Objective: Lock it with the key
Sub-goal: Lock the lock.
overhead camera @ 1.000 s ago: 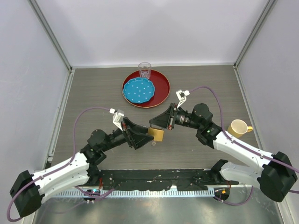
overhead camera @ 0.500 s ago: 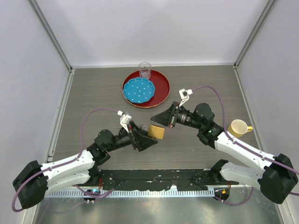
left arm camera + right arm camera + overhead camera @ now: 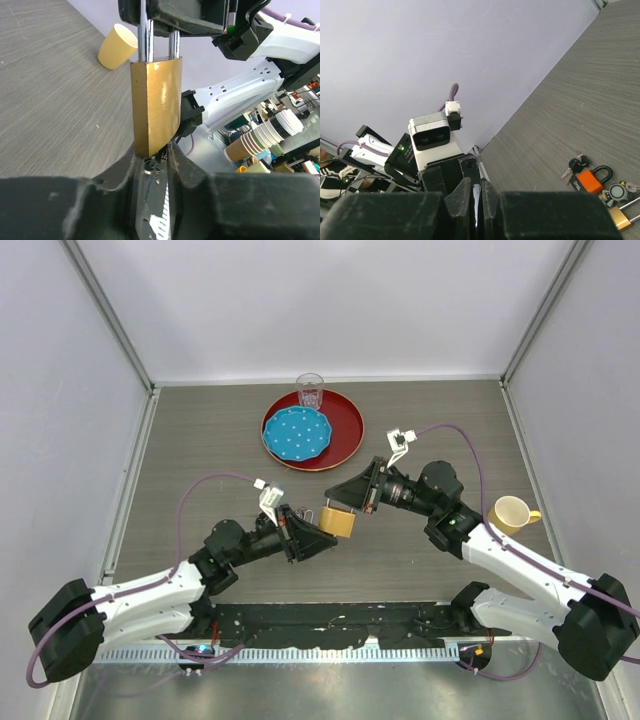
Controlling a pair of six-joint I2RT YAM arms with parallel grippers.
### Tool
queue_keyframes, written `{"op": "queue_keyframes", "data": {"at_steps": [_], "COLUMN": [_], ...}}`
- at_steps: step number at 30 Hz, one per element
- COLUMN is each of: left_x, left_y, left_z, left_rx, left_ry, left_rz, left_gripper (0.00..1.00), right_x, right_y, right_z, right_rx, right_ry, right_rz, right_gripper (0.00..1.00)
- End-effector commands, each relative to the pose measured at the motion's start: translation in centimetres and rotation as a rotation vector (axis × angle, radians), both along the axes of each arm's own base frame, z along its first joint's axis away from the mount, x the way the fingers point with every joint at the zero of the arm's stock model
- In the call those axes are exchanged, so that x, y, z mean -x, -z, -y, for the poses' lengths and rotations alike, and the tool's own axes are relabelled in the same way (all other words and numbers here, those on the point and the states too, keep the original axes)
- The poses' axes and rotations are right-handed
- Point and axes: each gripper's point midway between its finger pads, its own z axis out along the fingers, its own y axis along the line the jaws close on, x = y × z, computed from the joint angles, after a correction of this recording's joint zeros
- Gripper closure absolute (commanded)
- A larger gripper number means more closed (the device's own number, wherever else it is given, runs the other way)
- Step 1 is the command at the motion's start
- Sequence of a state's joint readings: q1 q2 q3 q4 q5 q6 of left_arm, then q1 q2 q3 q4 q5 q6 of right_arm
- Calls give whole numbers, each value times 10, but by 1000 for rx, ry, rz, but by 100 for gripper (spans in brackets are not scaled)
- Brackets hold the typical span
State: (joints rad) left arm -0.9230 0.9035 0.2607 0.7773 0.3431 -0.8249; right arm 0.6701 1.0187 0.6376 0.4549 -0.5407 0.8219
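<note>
A brass padlock (image 3: 339,523) hangs in the air over the middle of the table. My right gripper (image 3: 341,506) is shut on its steel shackle (image 3: 145,35), which shows as a thin bright sliver between the fingers (image 3: 464,192) in the right wrist view. In the left wrist view the padlock's body (image 3: 156,102) hangs straight above my left gripper (image 3: 154,153). The key (image 3: 159,155) sticks out of the lock's underside with a wire ring on it. The left fingers (image 3: 182,170) have closed in on the key from both sides. Most of the key is hidden.
A red tray (image 3: 346,428) with a blue plate (image 3: 297,433) and a glass (image 3: 310,390) stands at the back. A yellow cup (image 3: 510,512) lies at the right. An orange padlock (image 3: 588,181), another brass padlock (image 3: 618,216) and loose keys (image 3: 573,165) lie on the table near the left gripper.
My left arm has reached further right, up to the padlock's underside, and its jaws have narrowed round the key. The right gripper has shifted only slightly with the padlock.
</note>
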Motion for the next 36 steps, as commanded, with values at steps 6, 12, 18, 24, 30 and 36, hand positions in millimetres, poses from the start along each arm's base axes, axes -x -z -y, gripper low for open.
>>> {"op": "queue_keyframes", "data": {"at_steps": [6,12,18,24,30,36], "left_x": [12,16,21,27,31,29], "left_y": [-8,-4,2,11,18,13], "left_z": [4,2,-1,-2,-2,-7], "left_rx": [42,43,39,25,11,26], "left_ry": [56,60,66,89,101,70], "left_rz": [36,30,11,-12,-21,-4], "left_gripper": [100,100,100,100,100,100], "right_x": [-4,-8,-6,-3,-1,-15], "right_y": [-66,-69,-78,-87,-94,-85], "right_z": [13,18,24,26,28,30], "right_rx": [-153,-159,-221,-250,-266,-204], "right_ry": [40,54,44,27,15,52], "right_rz": [142,150,159,180,200,197], "right_gripper": [98,98,98,98,98,98]}}
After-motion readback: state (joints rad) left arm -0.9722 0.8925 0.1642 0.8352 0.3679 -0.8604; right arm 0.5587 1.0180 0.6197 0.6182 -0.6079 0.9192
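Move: The key sits in the underside of the big padlock, almost between the left fingertips, about 1 cm ahead and 1 cm above; from the right hand it lies some 7 cm back and 6 cm down. The padlock's body is roughly 4 cm ahead, 1 cm right and 3 cm above the left hand. On the table, about 21 cm below that hand, the small brass padlock lies some 14 cm ahead and 6 cm left, the orange padlock about 5 cm left of it. The key in the big padlock is pinched as the left fingers shut on it; the left hand then all but holds its place before pulling down and back, about 4 cm in all, away from the padlock. The right hand keeps its grip on the shackle, barely shifting at first, then draws the lock up, right and forward by some 3 cm, tilting slightly. ##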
